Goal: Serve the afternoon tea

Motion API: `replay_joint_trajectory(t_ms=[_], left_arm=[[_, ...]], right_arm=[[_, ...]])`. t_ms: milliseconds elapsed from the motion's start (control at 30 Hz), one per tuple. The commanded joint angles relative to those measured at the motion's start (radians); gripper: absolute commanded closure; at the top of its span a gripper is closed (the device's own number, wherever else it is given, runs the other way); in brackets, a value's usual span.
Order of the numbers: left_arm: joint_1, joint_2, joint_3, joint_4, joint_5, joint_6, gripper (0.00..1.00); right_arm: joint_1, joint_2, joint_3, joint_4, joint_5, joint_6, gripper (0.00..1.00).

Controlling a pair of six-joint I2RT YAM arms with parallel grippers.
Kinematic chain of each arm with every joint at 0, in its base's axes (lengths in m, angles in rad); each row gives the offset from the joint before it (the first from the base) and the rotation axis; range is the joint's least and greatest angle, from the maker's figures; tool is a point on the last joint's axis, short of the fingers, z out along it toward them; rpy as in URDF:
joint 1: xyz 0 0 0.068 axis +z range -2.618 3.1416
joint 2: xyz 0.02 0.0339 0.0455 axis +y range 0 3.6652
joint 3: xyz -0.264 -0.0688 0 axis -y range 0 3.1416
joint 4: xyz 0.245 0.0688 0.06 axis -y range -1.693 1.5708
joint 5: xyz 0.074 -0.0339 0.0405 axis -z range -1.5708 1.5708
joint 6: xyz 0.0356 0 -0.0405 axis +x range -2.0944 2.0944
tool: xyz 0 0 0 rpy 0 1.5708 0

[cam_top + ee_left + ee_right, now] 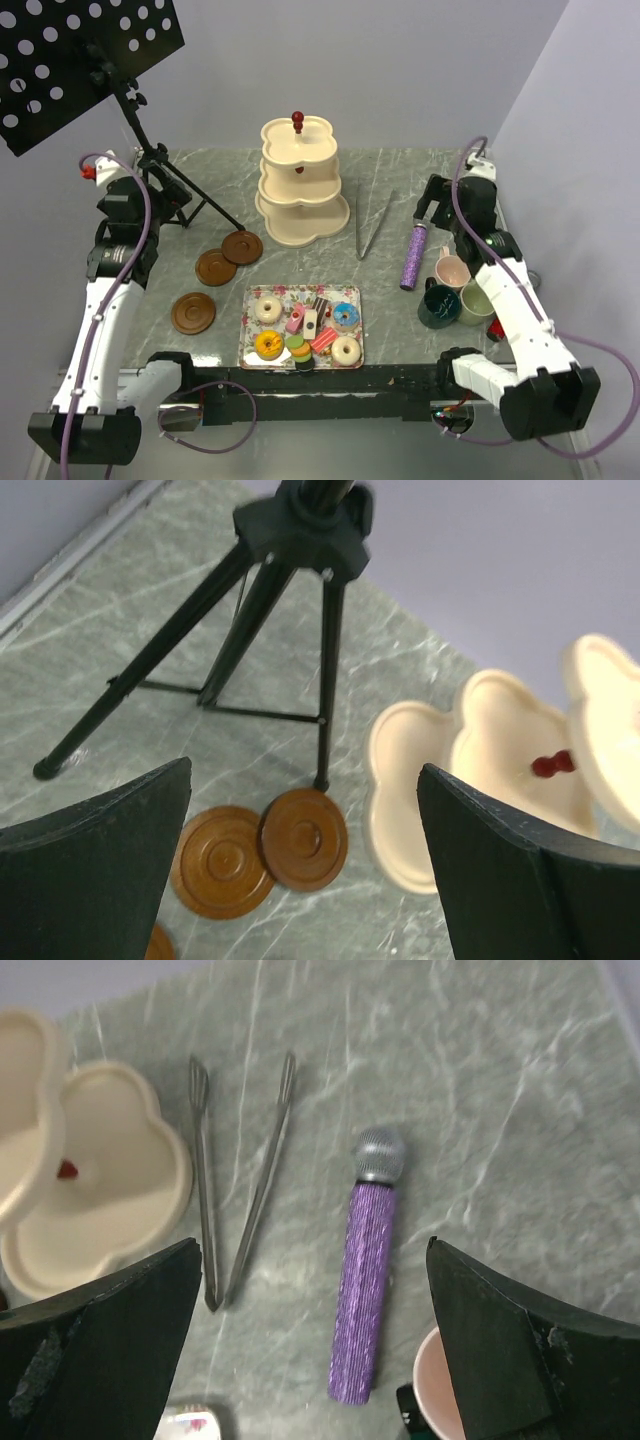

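The cream three-tier stand (pixel 300 185) stands at the back centre. Three brown saucers (pixel 215 267) lie left of it; two overlap in the left wrist view (pixel 303 838). Doughnuts (pixel 346 350), cake slices (pixel 324 340) and macarons (pixel 296 343) lie on the floral tray (pixel 254 358) at the front. The pink mug (pixel 452 270), dark teal mug (pixel 438 305) and pale green mug (pixel 477 302) stand together at the right. My left gripper (pixel 305 770) is open and empty, high above the saucers. My right gripper (pixel 311 1245) is open and empty above the purple microphone (pixel 365 1280).
A black music stand (pixel 90 60) with tripod legs (pixel 265 610) stands at the back left by the saucers. Metal tongs (pixel 373 222) lie between the tiered stand and the microphone (pixel 414 255). Walls close off the back and right.
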Motion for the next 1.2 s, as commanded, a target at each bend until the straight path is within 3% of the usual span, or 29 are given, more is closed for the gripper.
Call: replay_joint_trajectory(t_ms=[0, 167, 367, 667, 867, 933, 1167], left_arm=[[0.004, 0.049, 0.04, -0.089, 0.034, 0.013, 0.0], [0.003, 0.021, -0.013, -0.081, 0.112, -0.033, 0.0], [0.004, 0.017, -0.047, -0.11, 0.197, -0.081, 0.0], [0.003, -0.031, -0.045, -0.19, 0.198, -0.049, 0.0], [0.004, -0.023, -0.042, -0.186, 0.217, -0.052, 0.0], [0.003, -0.011, -0.035, -0.184, 0.224, -0.05, 0.0], [0.004, 0.018, -0.012, -0.184, 0.226, -0.027, 0.0]], right_arm=[[0.039, 0.114, 0.09, -0.138, -0.094, 0.028, 0.0], [0.142, 0.302, 0.183, -0.241, -0.084, 0.029, 0.0], [0.231, 0.481, 0.18, -0.129, -0.16, 0.132, 0.0], [0.317, 0.777, 0.337, -0.113, -0.035, 0.109, 0.02], [0.334, 0.859, 0.364, -0.127, 0.059, 0.105, 0.01], [0.334, 0.873, 0.361, -0.117, 0.061, 0.102, 0.03], [0.331, 0.903, 0.334, -0.075, 0.057, 0.048, 0.29]])
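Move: From the right hand the tongs' middle lies about 12 cm ahead, 13 cm left and 25 cm below; their joined end is nearer, some 3 cm ahead and 15 cm left. The purple microphone lies about 6 cm ahead and 2 cm left, the pink cup roughly 1 cm back and 4 cm right. The tiered stand rises about 13 cm ahead and 28 cm left. From the left hand the tongs are some 13 cm ahead, 42 cm right and 31 cm below. Down and to the left, the right hand swoops about 22 cm lower and 14 cm across, with a little forward, leaving the microphone's side for the joined end of the tongs. Its fingers tip some 40 degrees steeper and begin to close around that end, without a grip yet. The empty left hand, open, sinks about 6 cm and drifts right, tipping slightly down. ##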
